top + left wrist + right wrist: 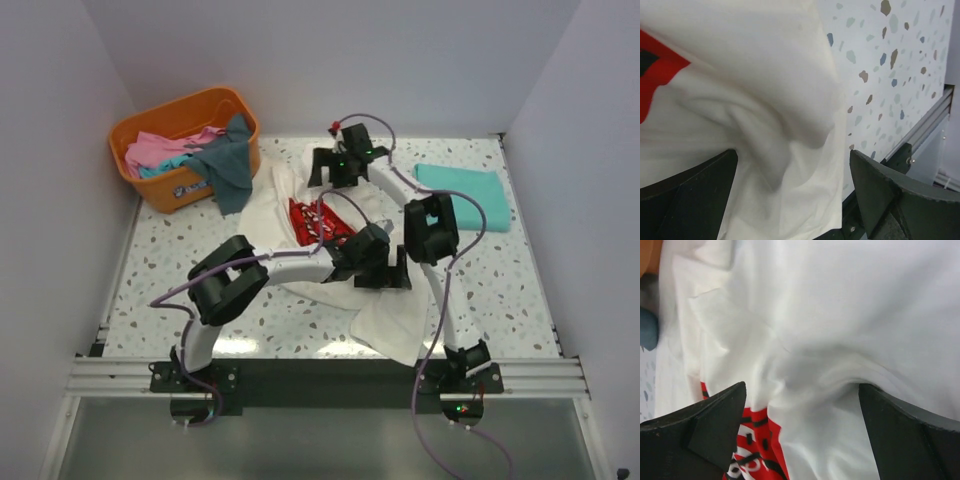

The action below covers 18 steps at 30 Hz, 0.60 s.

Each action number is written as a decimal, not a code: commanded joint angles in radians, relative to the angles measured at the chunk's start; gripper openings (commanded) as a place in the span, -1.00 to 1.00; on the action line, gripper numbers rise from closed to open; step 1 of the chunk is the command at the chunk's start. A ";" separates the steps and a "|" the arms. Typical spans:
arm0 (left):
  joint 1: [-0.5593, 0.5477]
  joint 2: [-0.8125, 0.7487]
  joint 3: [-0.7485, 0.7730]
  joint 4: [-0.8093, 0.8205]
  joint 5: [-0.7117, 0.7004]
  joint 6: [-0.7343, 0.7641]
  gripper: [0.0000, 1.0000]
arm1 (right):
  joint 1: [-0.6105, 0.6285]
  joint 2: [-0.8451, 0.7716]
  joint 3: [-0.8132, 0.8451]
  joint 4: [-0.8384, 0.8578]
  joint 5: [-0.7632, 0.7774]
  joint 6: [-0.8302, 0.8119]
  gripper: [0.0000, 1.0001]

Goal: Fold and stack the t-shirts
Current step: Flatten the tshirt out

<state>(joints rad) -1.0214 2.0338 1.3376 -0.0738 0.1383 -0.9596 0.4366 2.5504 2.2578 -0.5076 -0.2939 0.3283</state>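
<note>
A cream-white t-shirt (392, 312) with a red print (316, 221) lies crumpled across the middle of the table. My left gripper (385, 272) is down on its near right part, open; in the left wrist view its fingers straddle a raised fold of the white cloth (765, 75) close to the shirt's edge. My right gripper (335, 170) is at the shirt's far end, also open, and its fingers straddle a ridge of white cloth (840, 305) beside the red print (755, 450). A teal-green t-shirt (463, 189) lies folded at the far right.
An orange basket (150, 125) stands at the far left, holding pink cloth (150, 150) and a dark grey-blue t-shirt (232, 168) draped over its rim. The aluminium rail (330, 372) runs along the near edge. Walls close in on three sides.
</note>
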 commanded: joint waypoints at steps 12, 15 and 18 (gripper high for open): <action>0.265 -0.616 -0.230 -0.561 -0.477 0.113 1.00 | -0.197 -0.940 -0.775 0.075 0.074 0.118 0.97; 0.395 -0.630 -0.264 -0.558 -0.488 0.162 1.00 | -0.164 -1.100 -1.005 0.009 0.247 0.172 0.97; 0.461 -0.554 -0.233 -0.515 -0.454 0.211 0.82 | -0.092 -1.304 -1.222 -0.028 0.377 0.228 0.97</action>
<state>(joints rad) -0.5846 1.4044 1.1122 -0.5682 -0.3077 -0.8291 0.3107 1.3079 1.1904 -0.4461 -0.1204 0.4694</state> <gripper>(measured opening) 0.960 0.986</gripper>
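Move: The left hand, low over the shirt, has the shirt's left edge about 40 cm to its left and 16 ahead; the red print lies 20 left, 15 ahead. The right hand has the shirt's right edge some 28 cm back and 28 right, the red print 16 back and 2 right, the teal folded shirt 9 back and 42 right. All lie about 4 cm below the hands. Open left hand rises, crossing 30 cm towards the shirt's left edge; open right sweeps rightward low, then lifts back. ##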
